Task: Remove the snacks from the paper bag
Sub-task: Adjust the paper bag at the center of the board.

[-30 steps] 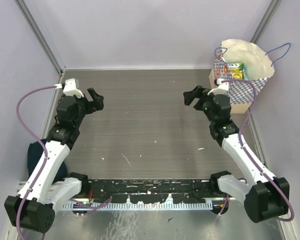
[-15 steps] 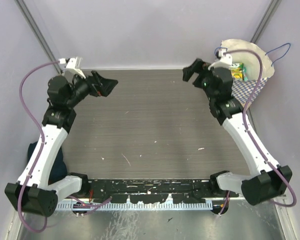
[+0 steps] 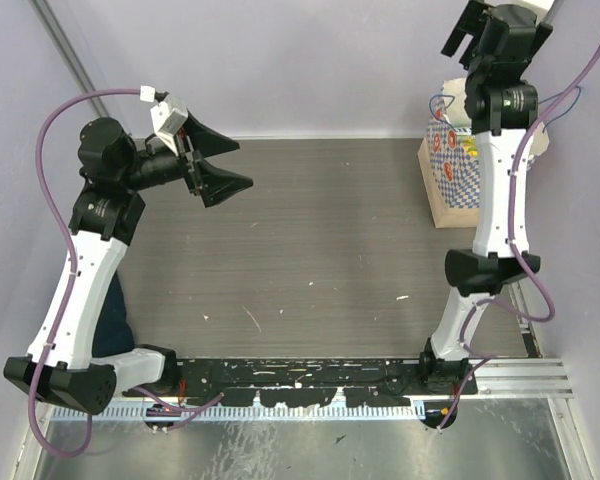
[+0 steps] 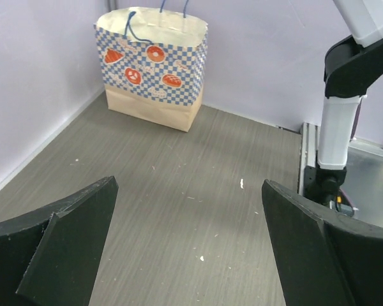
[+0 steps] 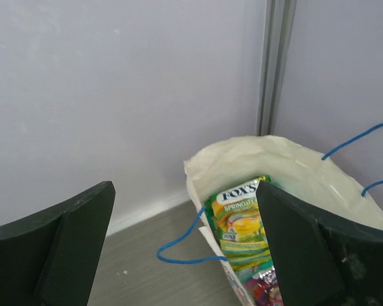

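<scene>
The paper bag [image 3: 448,172] stands upright in the far right corner, blue-and-white checkered with a tan base; my right arm covers part of it from above. In the left wrist view the paper bag [image 4: 154,67] is far off across the table. My right gripper [image 3: 467,35] hangs high above the bag's mouth, open and empty. In its view the right gripper [image 5: 184,186] looks down into the cream inside [image 5: 287,162], where the snacks stand on edge: a green packet [image 5: 239,223] and a purple one [image 5: 268,290]. My left gripper [image 3: 220,162], also [image 4: 188,185], is open, empty, raised at the far left.
A dark blue cloth [image 3: 115,320] lies by the left wall beside my left arm. Blue cord handles [image 5: 185,248] hang over the bag's rim. Grey walls and an aluminium post [image 5: 274,64] close in behind the bag. My right arm's base [image 4: 335,146] stands on the rail.
Both arms have risen from low over the table. The right gripper climbed to high above the bag's mouth. The left gripper lifted and turned to face right.
</scene>
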`<control>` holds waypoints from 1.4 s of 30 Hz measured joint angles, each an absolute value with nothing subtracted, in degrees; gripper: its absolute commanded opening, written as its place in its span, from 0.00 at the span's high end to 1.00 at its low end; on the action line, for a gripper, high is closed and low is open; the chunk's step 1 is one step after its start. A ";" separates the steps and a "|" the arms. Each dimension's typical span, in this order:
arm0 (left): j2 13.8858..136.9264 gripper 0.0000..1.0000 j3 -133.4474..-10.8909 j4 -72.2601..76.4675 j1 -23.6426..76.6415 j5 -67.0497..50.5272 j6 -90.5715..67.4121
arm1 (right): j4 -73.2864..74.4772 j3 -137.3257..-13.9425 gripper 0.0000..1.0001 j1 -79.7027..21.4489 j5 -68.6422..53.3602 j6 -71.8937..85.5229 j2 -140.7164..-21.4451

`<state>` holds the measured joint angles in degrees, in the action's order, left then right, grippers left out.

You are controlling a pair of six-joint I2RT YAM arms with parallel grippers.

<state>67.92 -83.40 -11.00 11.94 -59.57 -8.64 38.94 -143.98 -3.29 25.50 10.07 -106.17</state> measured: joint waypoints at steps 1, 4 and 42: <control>68.47 0.02 -83.88 -11.00 11.94 -59.05 -8.54 | 41.01 -148.00 0.01 -1.43 24.05 9.39 -109.40; 70.37 0.02 -84.71 -10.90 11.94 -56.14 -8.71 | 44.27 -148.99 0.01 3.01 17.45 9.21 -113.51; 79.79 0.02 -80.25 -7.07 11.94 -36.14 -12.38 | 45.34 -140.42 1.00 -3.55 10.15 2.42 -129.49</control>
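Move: Below and just ahead of the right hand, the paper bag's left rim lies about 11 cm forward, straight ahead and 26 cm lower. The bag's middle is roughly 10 cm ahead, 8 cm right and 38 cm down; the candy pack inside is some 12 cm ahead, 6 cm right and 33 cm down. From the left hand that rim is about 31 cm ahead, 46 cm right and 21 cm below. Diving about 27 cm and some 11 cm forward onto the paper bag, the right hand swings right first, then back left to the left rim, its fingers tipping down about 35 degrees and closing from wide open to pinch that rim. The left hand, open and touching nothing, goes forward, then lower, turning counter-clockwise. ##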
